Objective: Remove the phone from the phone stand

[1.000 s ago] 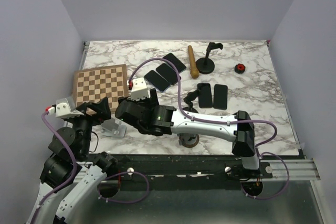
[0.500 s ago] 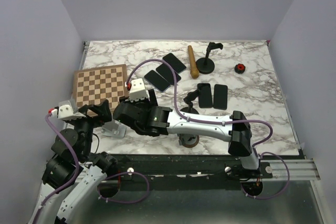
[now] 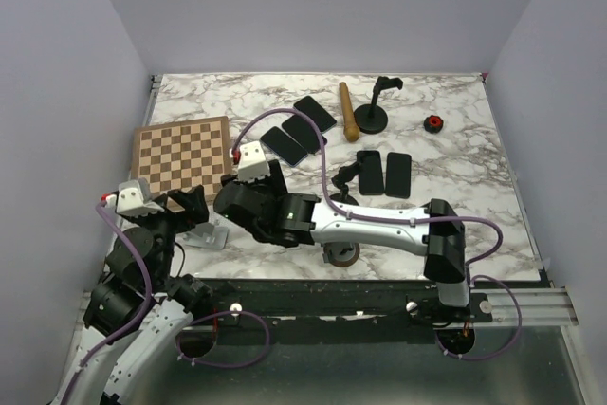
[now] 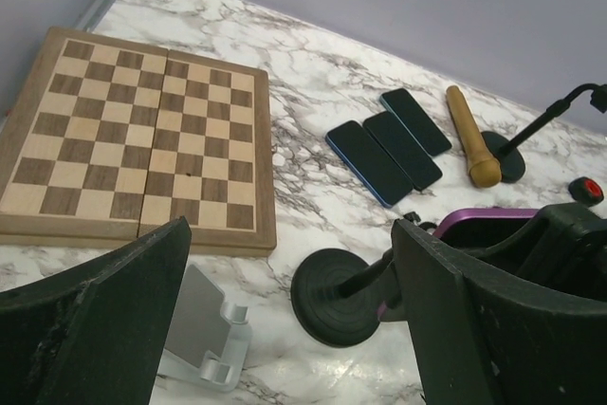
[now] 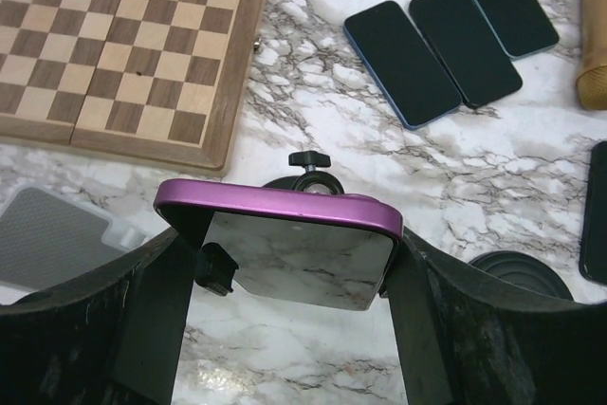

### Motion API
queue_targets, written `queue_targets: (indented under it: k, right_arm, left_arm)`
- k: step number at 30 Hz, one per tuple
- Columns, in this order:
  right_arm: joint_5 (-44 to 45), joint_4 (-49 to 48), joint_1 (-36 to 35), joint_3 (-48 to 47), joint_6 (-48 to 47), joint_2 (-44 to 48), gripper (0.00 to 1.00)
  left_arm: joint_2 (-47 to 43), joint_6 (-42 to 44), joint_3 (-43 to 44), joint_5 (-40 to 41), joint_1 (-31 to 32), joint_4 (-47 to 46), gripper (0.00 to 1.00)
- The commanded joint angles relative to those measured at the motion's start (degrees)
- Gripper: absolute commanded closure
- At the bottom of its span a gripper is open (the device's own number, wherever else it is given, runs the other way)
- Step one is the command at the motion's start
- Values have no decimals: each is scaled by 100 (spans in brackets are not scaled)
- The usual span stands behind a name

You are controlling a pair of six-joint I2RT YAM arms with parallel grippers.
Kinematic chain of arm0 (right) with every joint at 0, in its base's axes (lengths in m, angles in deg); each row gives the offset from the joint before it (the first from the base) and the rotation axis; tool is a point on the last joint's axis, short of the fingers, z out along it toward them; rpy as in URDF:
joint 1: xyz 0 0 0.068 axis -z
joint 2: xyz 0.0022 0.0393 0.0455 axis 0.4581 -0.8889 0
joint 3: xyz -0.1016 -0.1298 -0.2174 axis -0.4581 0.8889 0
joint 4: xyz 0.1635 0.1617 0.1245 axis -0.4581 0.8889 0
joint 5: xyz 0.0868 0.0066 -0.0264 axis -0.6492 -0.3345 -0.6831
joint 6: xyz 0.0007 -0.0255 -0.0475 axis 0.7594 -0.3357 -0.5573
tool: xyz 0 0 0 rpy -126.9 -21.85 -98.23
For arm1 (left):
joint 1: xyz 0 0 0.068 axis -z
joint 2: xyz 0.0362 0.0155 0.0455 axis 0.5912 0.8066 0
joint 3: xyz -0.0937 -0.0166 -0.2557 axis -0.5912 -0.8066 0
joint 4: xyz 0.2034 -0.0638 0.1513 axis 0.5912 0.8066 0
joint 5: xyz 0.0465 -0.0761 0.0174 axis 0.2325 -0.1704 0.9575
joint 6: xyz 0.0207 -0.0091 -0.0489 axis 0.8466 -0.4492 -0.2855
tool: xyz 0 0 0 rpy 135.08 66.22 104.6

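A phone (image 5: pixel 285 206) with a purple rim stands clamped in a black phone stand, whose knob (image 5: pixel 306 160) shows just behind it. The stand's round base (image 4: pixel 332 296) rests on the marble. My right gripper (image 5: pixel 294 253) straddles the phone from above, and both fingers touch its side edges. In the top view this gripper (image 3: pixel 237 201) covers the phone and the stand. My left gripper (image 4: pixel 294 234) hangs open just left of the stand with nothing between its fingers; from its view the purple rim (image 4: pixel 484 218) shows at the right.
A silver folding stand (image 4: pixel 204 348) lies under the left gripper. A chessboard (image 3: pixel 180 152) sits at the left. Three dark phones (image 3: pixel 299 127) and two more (image 3: pixel 384 173) lie beyond, with a wooden pestle (image 3: pixel 349 111), another black stand (image 3: pixel 372 116), a red knob (image 3: pixel 433 122) and a tape roll (image 3: pixel 341 255).
The right gripper's fingers have closed in onto the phone's sides. The left arm has shifted right and nearer the table's front edge, still open.
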Motion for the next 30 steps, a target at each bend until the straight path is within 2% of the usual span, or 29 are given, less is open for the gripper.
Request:
queue_targets:
  k: [1, 5, 9, 17, 19, 21, 26, 30]
  right_arm:
    - [-1194, -874, 302, 800, -594, 573, 99]
    - [-2211, -1149, 692, 1349, -665, 1067, 99]
    - [-3006, -1296, 1056, 1678, -762, 1411, 99]
    - [-4370, -1244, 1562, 1802, -934, 1644, 99]
    - [-4618, -1210, 1643, 1794, -960, 1634, 99]
    - [-4780, -1164, 1716, 1795, -994, 1620, 99]
    - [-5098, -1165, 1870, 1866, -974, 1635, 99]
    - [-5160, -1173, 1917, 1894, -967, 1648, 99]
  left_arm:
    - [126, -254, -189, -490, -22, 201, 7]
    - [281, -442, -361, -825, -20, 105, 9]
    - [403, -455, -673, -1585, -20, -386, 13]
    - [1376, -544, -1257, -3880, -33, -1861, 14]
    - [1846, -537, -1222, -4277, -42, -2061, 21]
    - [2217, -612, -1116, -4286, -54, -2062, 31]
    - [2606, -596, -970, -4046, -81, -2232, 36]
    - [2600, -551, -930, -3901, -92, -2343, 46]
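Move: Off to the right of the left hand is the holder of the phone stand with the purple phone in it: about 17 cm right, 6 cm ahead and 13 cm lower. The white stand lies some 5 cm right and 5 cm ahead of that hand, near table height; the chessboard is about 28 cm straight ahead. From the right hand, already gripping the phone, the holder is 1 cm ahead, 2 cm left and 4 cm below, and an empty black stand some 24 cm right, 3 cm ahead. Sweeping right about 15 cm and down some 11 cm, the left hand goes to the phone holder, swinging clockwise and tipping down while its open fingers close partway around the holder's black jaw; contact can't be seen. The right hand keeps its grip on the phone, shifts some 3 cm forward and 3 cm right, and turns it about 25 degrees counter-clockwise. ##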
